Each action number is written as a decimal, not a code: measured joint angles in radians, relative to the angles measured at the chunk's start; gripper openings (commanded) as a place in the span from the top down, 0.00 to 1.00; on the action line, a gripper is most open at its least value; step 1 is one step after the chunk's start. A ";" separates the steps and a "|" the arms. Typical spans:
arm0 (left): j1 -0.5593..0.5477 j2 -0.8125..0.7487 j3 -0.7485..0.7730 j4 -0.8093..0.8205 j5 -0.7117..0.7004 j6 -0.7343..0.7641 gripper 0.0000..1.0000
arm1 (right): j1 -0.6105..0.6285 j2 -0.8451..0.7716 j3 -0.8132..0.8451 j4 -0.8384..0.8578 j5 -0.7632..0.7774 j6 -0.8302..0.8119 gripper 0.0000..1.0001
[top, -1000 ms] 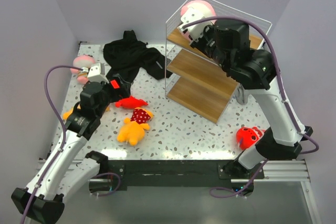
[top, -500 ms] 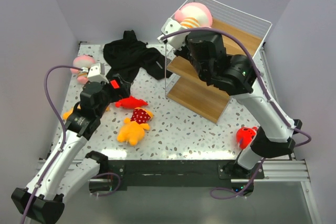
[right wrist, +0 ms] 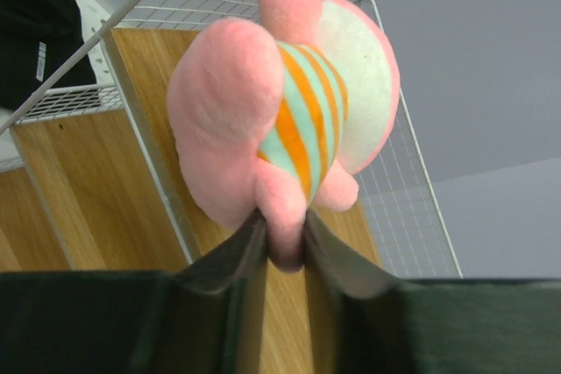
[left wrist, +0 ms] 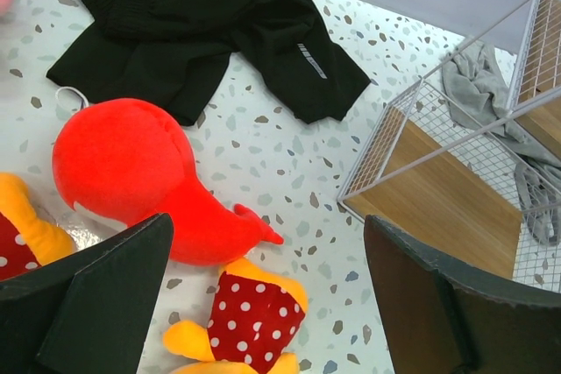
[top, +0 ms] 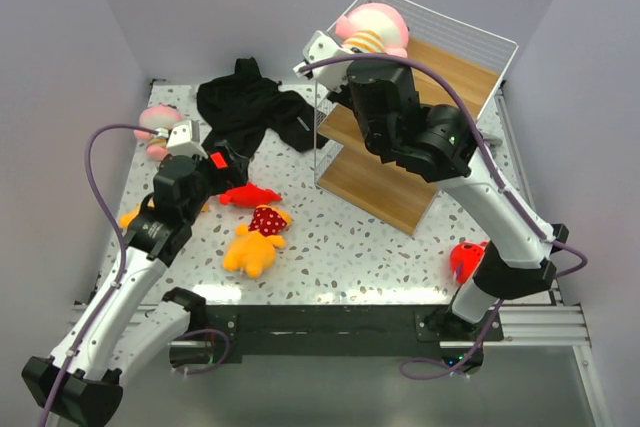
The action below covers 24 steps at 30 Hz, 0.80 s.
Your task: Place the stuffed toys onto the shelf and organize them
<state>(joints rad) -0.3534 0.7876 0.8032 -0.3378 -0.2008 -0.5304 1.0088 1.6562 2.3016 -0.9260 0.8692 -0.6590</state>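
Observation:
A pink stuffed toy (top: 372, 27) in an orange-striped shirt hangs over the top board of the shelf (top: 400, 137), at its far left corner. My right gripper (top: 348, 53) is shut on one of its legs; in the right wrist view the two fingers (right wrist: 237, 260) pinch that pink limb below the toy (right wrist: 280, 120). My left gripper (top: 228, 162) stands open above the table. Between its fingers (left wrist: 114, 286) I see a red fish toy (left wrist: 131, 172) and an orange-yellow toy with a polka-dot bib (left wrist: 245, 321). It holds nothing.
A black garment (top: 250, 107) lies at the back, left of the shelf. Another pink toy (top: 155, 125) sits at the far left. An orange toy (top: 130, 215) lies under the left arm, and a red toy (top: 470, 259) beside the right arm's base. Grey cloth (left wrist: 491, 102) lies beside the shelf.
My right arm has shifted slightly left, with the pink toy still at the top board's far left corner. The left arm has not moved.

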 measured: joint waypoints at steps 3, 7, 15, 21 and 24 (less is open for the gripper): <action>0.000 0.011 0.001 0.000 0.000 0.000 0.06 | 0.006 0.000 0.000 0.002 0.003 0.000 0.52; 0.000 0.061 0.024 -0.008 0.000 -0.005 0.06 | 0.006 0.000 0.010 -0.003 -0.013 0.012 0.47; 0.066 0.175 0.151 -0.016 -0.028 -0.036 0.06 | 0.006 -0.040 0.013 -0.018 -0.159 0.062 0.29; 0.272 0.259 0.188 0.018 0.032 -0.092 0.06 | 0.008 -0.208 -0.097 -0.016 -0.346 0.100 0.26; 0.454 0.315 0.188 0.053 0.116 -0.133 0.07 | 0.007 -0.300 -0.153 0.006 -0.443 0.142 0.26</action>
<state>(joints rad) 0.1009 1.1023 0.9913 -0.2848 -0.0853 -0.6636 1.0161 1.3563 2.1487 -0.9203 0.4259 -0.5171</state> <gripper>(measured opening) 0.939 0.742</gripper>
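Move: The right fingers hold a leg of the striped pink toy, whose middle lies about 8 cm ahead of the right hand, 3 cm to its right and roughly level. The top shelf's middle is some 10 cm ahead, 11 cm right and 5 cm lower. The left hand is empty, about 20 cm above the table things: the corner pink toy is roughly 22 cm ahead and 21 cm left, the red toy 9 cm ahead and 3 cm left, the black cloth 27 cm straight ahead. The right fingers let go of the pink toy's leg, spreading wide, then the hand draws back about 7 cm from the top shelf and rises a little, turning some 25 degrees counter-clockwise and rolling its left side up. Meanwhile the left hand, fingers still wide open, sets off forward and then sweeps ever faster to the left towards the corner pink toy, about 14 cm in all, swinging counter-clockwise. ##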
